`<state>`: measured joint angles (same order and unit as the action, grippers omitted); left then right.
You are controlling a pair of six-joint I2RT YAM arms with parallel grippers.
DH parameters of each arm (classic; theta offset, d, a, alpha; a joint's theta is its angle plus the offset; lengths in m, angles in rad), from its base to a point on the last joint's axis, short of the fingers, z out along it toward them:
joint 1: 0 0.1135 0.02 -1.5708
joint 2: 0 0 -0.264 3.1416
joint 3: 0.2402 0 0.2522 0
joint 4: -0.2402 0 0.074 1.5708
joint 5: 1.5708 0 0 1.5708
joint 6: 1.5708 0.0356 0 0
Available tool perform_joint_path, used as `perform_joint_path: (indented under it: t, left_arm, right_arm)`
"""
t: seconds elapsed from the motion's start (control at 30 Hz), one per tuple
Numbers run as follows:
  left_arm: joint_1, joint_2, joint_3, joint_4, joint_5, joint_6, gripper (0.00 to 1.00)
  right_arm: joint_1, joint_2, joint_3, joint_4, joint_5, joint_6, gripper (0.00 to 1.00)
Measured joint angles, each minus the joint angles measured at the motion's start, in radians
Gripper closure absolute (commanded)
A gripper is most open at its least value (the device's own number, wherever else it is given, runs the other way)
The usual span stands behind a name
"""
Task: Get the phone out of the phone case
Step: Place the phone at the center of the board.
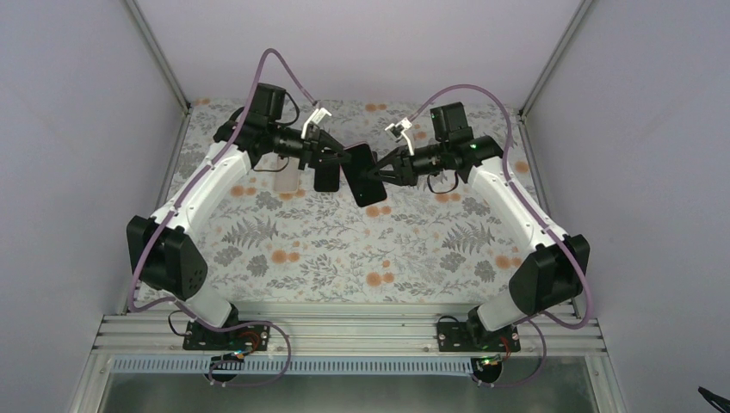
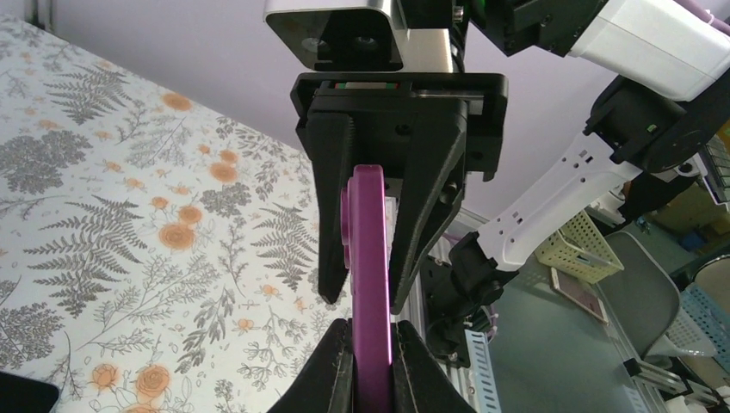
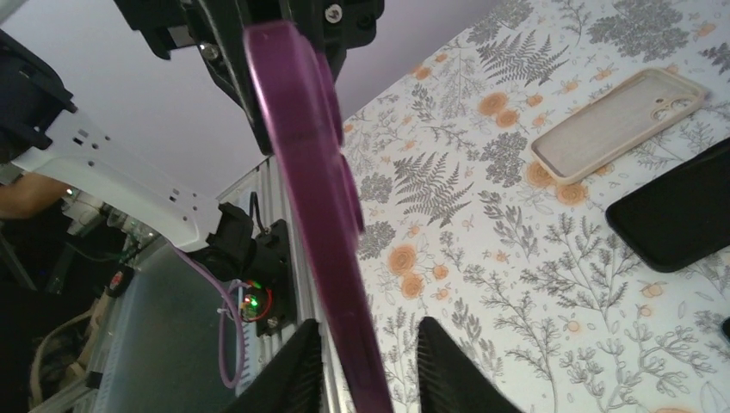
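The purple phone case (image 2: 370, 258) hangs in the air above the middle of the table, edge-on in both wrist views. In the top view its dark face (image 1: 363, 179) shows, which I take for the phone; the phone's edge cannot be told from the case. My left gripper (image 2: 372, 331) is shut on the case's one end (image 1: 349, 163). My right gripper (image 3: 370, 322) straddles the other end (image 1: 379, 172). One finger lies near the case and a gap shows before the other finger (image 3: 439, 353).
A beige empty case (image 3: 615, 125) (image 1: 286, 181) lies flat on the floral table cloth (image 3: 482, 258), with a black phone-like slab (image 3: 680, 215) beside it. Both sit under the left arm. Grey walls close the sides and back.
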<state>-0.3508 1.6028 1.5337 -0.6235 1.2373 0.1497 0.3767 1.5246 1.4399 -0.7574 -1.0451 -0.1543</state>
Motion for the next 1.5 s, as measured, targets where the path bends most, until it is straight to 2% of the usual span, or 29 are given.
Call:
perform_joint_path:
  t: [0.07, 0.13, 0.17, 0.2, 0.23, 0.27, 0.33, 0.4, 0.47, 0.77, 1.13, 1.5]
  left_arm:
    - [-0.002, 0.006, 0.000, -0.001, -0.003, 0.000, 0.98]
    - [-0.003, 0.011, 0.005, -0.002, -0.006, 0.000, 0.97]
    - [-0.001, 0.015, 0.008, -0.004, -0.001, -0.003, 0.93]
    - [0.001, 0.016, 0.012, -0.008, 0.002, -0.006, 0.81]
    - [0.002, 0.017, 0.014, -0.010, 0.005, -0.007, 0.62]
    - [0.002, 0.018, 0.019, -0.005, -0.014, -0.009, 0.48]
    - [0.000, 0.020, 0.023, -0.001, -0.022, -0.010, 0.25]
    - [-0.001, 0.020, 0.029, 0.002, -0.031, -0.013, 0.11]
    - [0.001, 0.020, 0.033, 0.008, -0.044, -0.021, 0.00]
    - [0.043, 0.018, 0.033, 0.031, -0.134, -0.058, 0.00]
    - [0.074, -0.005, 0.030, 0.069, -0.169, -0.087, 0.00]
    - [0.085, -0.018, -0.008, 0.081, -0.172, -0.107, 0.00]
  right_arm:
    - [0.003, 0.000, 0.000, 0.003, 0.001, 0.007, 0.94]
    - [0.003, 0.000, -0.002, 0.006, -0.004, 0.001, 0.96]
    - [0.003, 0.000, -0.004, 0.008, -0.016, -0.006, 0.96]
    - [0.003, 0.000, -0.005, 0.013, -0.020, -0.011, 0.96]
    - [0.003, 0.000, -0.005, 0.017, -0.024, -0.012, 0.96]
    - [0.003, -0.001, -0.009, 0.024, -0.032, -0.011, 0.96]
    - [0.003, -0.005, -0.022, 0.034, -0.029, 0.008, 0.96]
    - [-0.006, -0.006, -0.043, 0.037, -0.016, 0.024, 0.96]
    - [-0.026, -0.006, -0.064, 0.038, -0.004, 0.036, 0.96]
    - [-0.176, 0.048, -0.083, 0.053, 0.022, 0.053, 0.96]
    - [-0.333, 0.322, -0.075, 0.092, 0.094, 0.102, 0.96]
    - [-0.372, 0.510, 0.019, 0.160, 0.104, 0.190, 0.96]
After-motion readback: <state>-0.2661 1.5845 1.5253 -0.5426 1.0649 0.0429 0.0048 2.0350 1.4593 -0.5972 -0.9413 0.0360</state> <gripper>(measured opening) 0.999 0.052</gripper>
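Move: The phone is still held up by the left fingers at its left edge, its middle about 4 cm right of, 2 cm behind and 2 cm below that hand. From the right hand the phone's middle is some 3 cm left, straight ahead 0, 1 cm higher. The bare spot on the board lies about 20 cm ahead, 11 cm right and 28 cm below the right hand; at that same depth and distance ahead are the teal phone, 1 cm left of the hand, and the black case, 13 cm left. The phone changes hands: the right fingers close and pinch its right edge, then the left fingers spread wide, let go, and that hand eases about 5 cm forward and a little left. The right hand carries the phone rightward and forward, then steeply down past the teal phone towards the bare spot, nearly 30 cm in all, turning some 30 degrees clockwise and tipping forward-down. ##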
